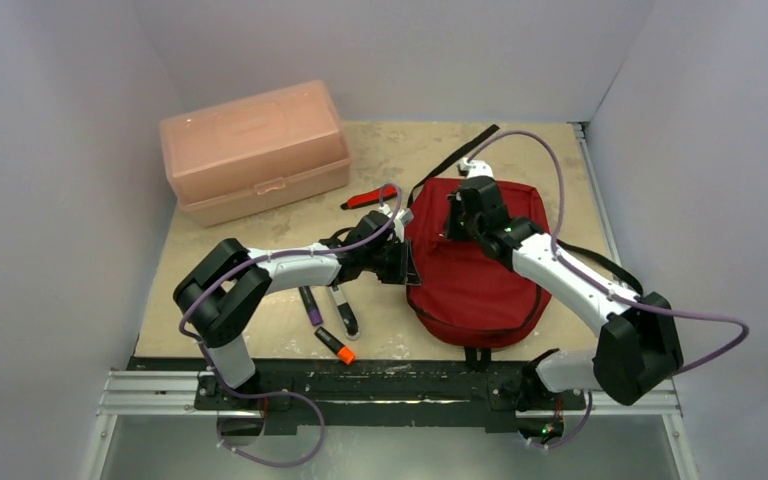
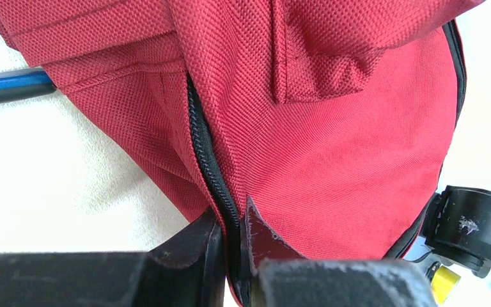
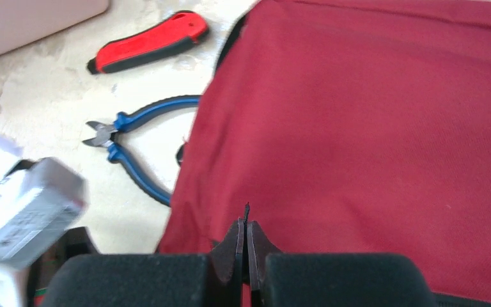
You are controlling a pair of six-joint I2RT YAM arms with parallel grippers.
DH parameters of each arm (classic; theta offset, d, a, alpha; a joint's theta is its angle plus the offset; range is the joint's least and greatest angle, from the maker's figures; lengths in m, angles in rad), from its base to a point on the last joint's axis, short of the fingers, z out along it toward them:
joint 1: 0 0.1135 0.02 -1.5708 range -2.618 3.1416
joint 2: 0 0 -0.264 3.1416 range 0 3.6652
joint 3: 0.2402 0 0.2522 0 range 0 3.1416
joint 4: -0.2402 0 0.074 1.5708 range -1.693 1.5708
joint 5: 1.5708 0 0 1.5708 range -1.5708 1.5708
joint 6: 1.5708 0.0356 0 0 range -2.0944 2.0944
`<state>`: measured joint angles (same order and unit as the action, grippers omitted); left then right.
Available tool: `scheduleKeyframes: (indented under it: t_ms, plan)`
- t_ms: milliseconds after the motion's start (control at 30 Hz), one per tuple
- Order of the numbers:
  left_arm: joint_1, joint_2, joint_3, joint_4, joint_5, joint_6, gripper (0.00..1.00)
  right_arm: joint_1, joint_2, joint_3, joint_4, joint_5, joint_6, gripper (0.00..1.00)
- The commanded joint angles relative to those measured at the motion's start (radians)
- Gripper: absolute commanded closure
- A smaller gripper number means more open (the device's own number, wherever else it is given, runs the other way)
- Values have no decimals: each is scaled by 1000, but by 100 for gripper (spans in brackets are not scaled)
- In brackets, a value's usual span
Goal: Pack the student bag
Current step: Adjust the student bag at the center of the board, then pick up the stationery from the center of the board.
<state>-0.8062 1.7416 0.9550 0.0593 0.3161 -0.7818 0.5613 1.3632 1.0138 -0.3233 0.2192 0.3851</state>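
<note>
The student bag [image 1: 480, 275] is a dark red fabric backpack lying flat at centre right. My left gripper [image 1: 400, 255] is at the bag's left edge. In the left wrist view it [image 2: 236, 240] is shut on the bag's [image 2: 332, 153] fabric edge, with the black zipper line [image 2: 204, 147] running down between the fingers. My right gripper [image 1: 465, 215] hangs over the bag's upper part. In the right wrist view it [image 3: 246, 233] is shut on a thin black tab [image 3: 247, 210] that pokes out between the tips, over the red fabric [image 3: 371, 128].
A pale pink lidded box [image 1: 253, 150] stands at the back left. A red and black knife [image 3: 150, 41] and blue pliers [image 3: 134, 150] lie left of the bag. A purple marker [image 1: 310, 305] and an orange-capped marker [image 1: 335, 345] lie near the left arm. Black straps [image 1: 605, 262] trail off the bag.
</note>
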Motion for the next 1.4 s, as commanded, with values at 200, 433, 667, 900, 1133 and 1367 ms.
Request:
scheduleKeyframes:
  t_ms: [200,433,667,900,1133,1367]
  plan:
    - [1,-50,30,-7,16,36,70,-148,-97,-169,248,-322,167,100]
    - [1,-45,39,-10,32,18,69,-146,-29,-201,316,-523,224,100]
    - [2,-137,40,-92,26,51,52,-150,-64,-308,381,-682,324,75]
    - [11,-428,46,-394,-107,192,29,-152,-223,-239,137,-519,195,48]
    - [77,-790,-37,-736,-457,174,23,13,-313,-182,46,-366,144,40]
    - [93,-1096,-58,-889,-700,146,22,446,-198,-207,248,-134,324,39]
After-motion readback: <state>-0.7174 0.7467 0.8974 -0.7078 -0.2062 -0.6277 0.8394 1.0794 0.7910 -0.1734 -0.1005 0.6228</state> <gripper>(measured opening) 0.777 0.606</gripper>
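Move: The red bag is held at both hands. Its middle lies about 13 cm to the left hand's right and 4 cm ahead, nearly level in height; the blue pliers are some 10 cm ahead and 6 cm left, the stapler 5 cm back and 14 cm left, both 5 cm lower. From the right hand the bag's middle is about 6 cm back, 6 cm right and 10 cm down, the pliers level and 14 cm left, the red knife 7 cm ahead and 15 cm left. The bag's left zipper edge comes free as the left fingers open wide and that hand lifts about 16 cm and swings some 20 cm left over the tools, fingers tipping up. The front fabric, pinched in the shut right fingers, is first carried slightly right and down, then left, back and lower with a 30-degree roll; the right fingers open there, rise some 6 cm, and swing left and back towards the bag's left edge. ##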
